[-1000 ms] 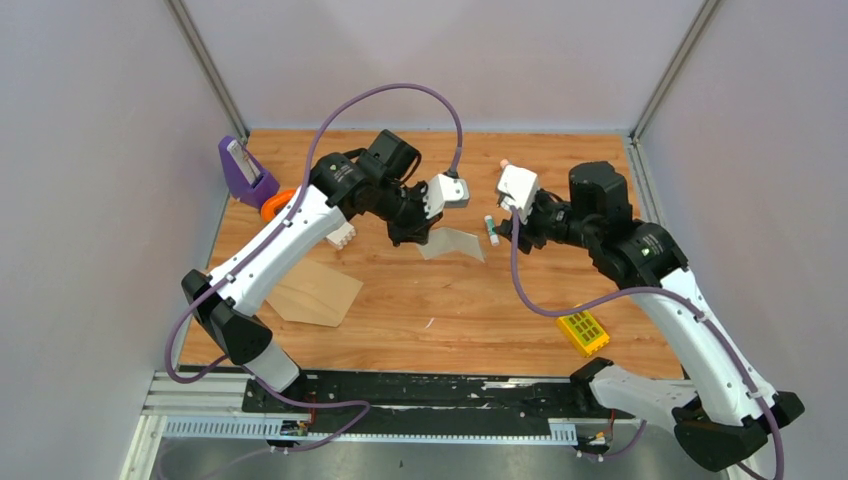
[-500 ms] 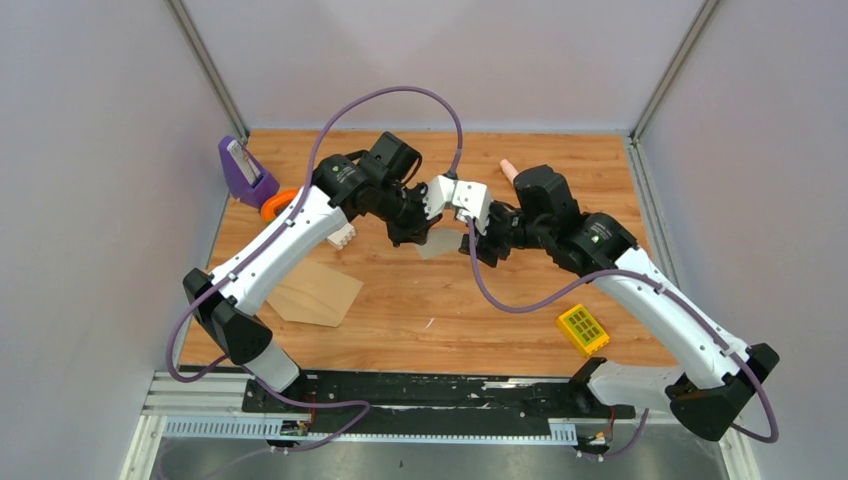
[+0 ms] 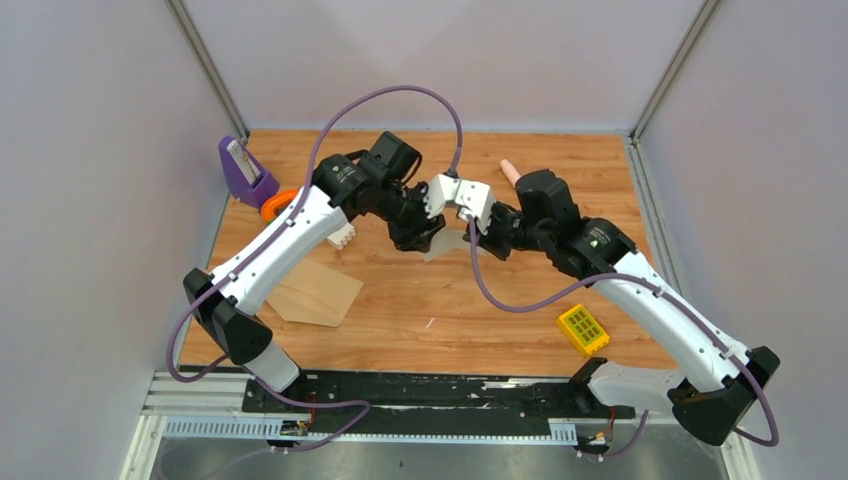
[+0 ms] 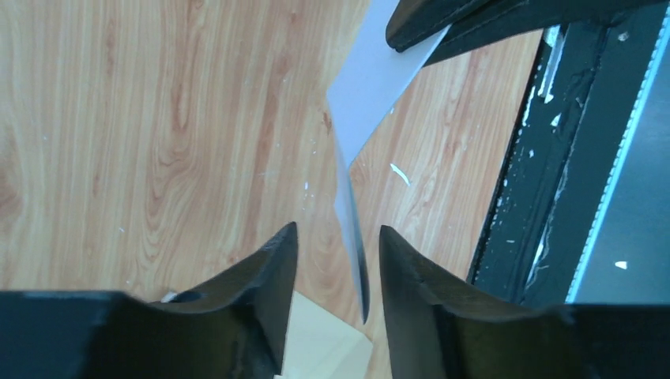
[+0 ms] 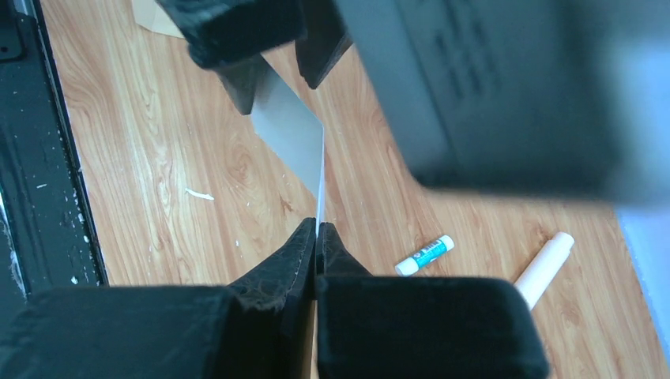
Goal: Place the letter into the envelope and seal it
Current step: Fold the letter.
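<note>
The letter (image 3: 447,243), a pale grey creased sheet, hangs in the air above the middle of the table between both grippers. My right gripper (image 3: 478,240) is shut on its right edge; in the right wrist view the letter (image 5: 292,134) runs straight out of the pinched right gripper (image 5: 318,227). My left gripper (image 3: 425,238) is open. In the left wrist view the letter (image 4: 371,87) passes edge-on between the parted left gripper (image 4: 338,229) jaws, touching neither finger. The tan envelope (image 3: 315,293) lies flat at the front left, apart from both grippers.
A glue stick (image 5: 424,255) and a white cylinder (image 5: 543,268) lie on the wood behind the right gripper. A yellow block (image 3: 583,330) sits front right. A purple holder (image 3: 243,170) and an orange object (image 3: 275,203) stand far left. The black rail (image 3: 430,390) lines the near edge.
The right arm swung left to the letter and its gripper shut on the sheet's right edge. The left gripper, shut on the letter before, has opened.
</note>
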Robot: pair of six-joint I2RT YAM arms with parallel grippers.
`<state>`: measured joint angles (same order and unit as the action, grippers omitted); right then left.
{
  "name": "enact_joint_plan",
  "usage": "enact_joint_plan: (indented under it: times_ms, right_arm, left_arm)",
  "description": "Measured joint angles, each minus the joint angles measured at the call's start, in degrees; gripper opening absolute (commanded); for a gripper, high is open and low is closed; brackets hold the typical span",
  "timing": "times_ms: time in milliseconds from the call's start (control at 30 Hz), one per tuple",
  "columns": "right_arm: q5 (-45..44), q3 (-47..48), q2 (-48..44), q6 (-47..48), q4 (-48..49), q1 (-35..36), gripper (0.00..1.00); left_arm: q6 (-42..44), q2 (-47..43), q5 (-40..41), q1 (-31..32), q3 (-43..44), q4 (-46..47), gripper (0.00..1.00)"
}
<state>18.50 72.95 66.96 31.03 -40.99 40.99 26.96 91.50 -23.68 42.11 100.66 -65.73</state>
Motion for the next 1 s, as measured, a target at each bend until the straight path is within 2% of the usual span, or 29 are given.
enact_joint_plan:
  times_ms: [67,133,367,500,633,800,1000]
  right_arm:
    - [0.3,0.0,-0.7,-0.6,0.2,-0.8,0.0]
    - [1.5,0.0,-1.6,-1.7,0.5,-2.6,0.0]
    - [12.8,1.9,-4.0,-12.5,3.3,-15.5,0.0]
    - [22.8,2.6,-4.0,-23.6,8.6,-22.9,0.0]
    - [32.9,0.6,-3.8,-35.8,16.5,-28.9,0.0]
    - [42.2,-3.3,-2.6,-46.4,24.1,-31.0,0.0]
    - [47.6,-4.1,-1.9,-51.3,27.7,-31.0,0.0]
  left_arm:
    - [-0.2,0.0,-0.1,-0.5,0.9,-0.1,0.96]
    - [-1.2,-0.6,-0.9,-2.1,2.6,0.3,0.99]
    - [-5.0,-10.5,-6.8,-13.4,4.4,7.7,1.0]
    - [-7.8,-14.4,-12.5,-13.8,4.0,12.2,1.0]
    - [-11.4,-14.1,-17.0,-13.5,0.6,16.2,1.0]
    - [-16.0,-10.5,-21.3,-13.5,-2.3,18.7,1.0]
    - [-21.0,-8.0,-25.6,-13.5,-2.4,21.9,1.0]
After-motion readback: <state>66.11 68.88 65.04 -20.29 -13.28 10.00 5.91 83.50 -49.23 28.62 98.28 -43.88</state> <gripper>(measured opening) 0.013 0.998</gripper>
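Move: The letter, part-folded, hangs between the hands: its middle is about 5 cm right of the left hand and 4 cm left of the right, level fore-aft and a centimetre or two below both. The glue stick lies some 7 cm right of the right hand, 2 cm ahead and 22 cm down. The light tube is about 15 cm right and 11 cm ahead of that hand, equally low. The white-blue brick stands roughly 22 cm left of the left hand, 2 cm ahead, 22 cm down. Left fingers open wide, that hand rising about 11 cm; right, still pinching the letter, lifts 10 cm, turning some 50 degrees. ##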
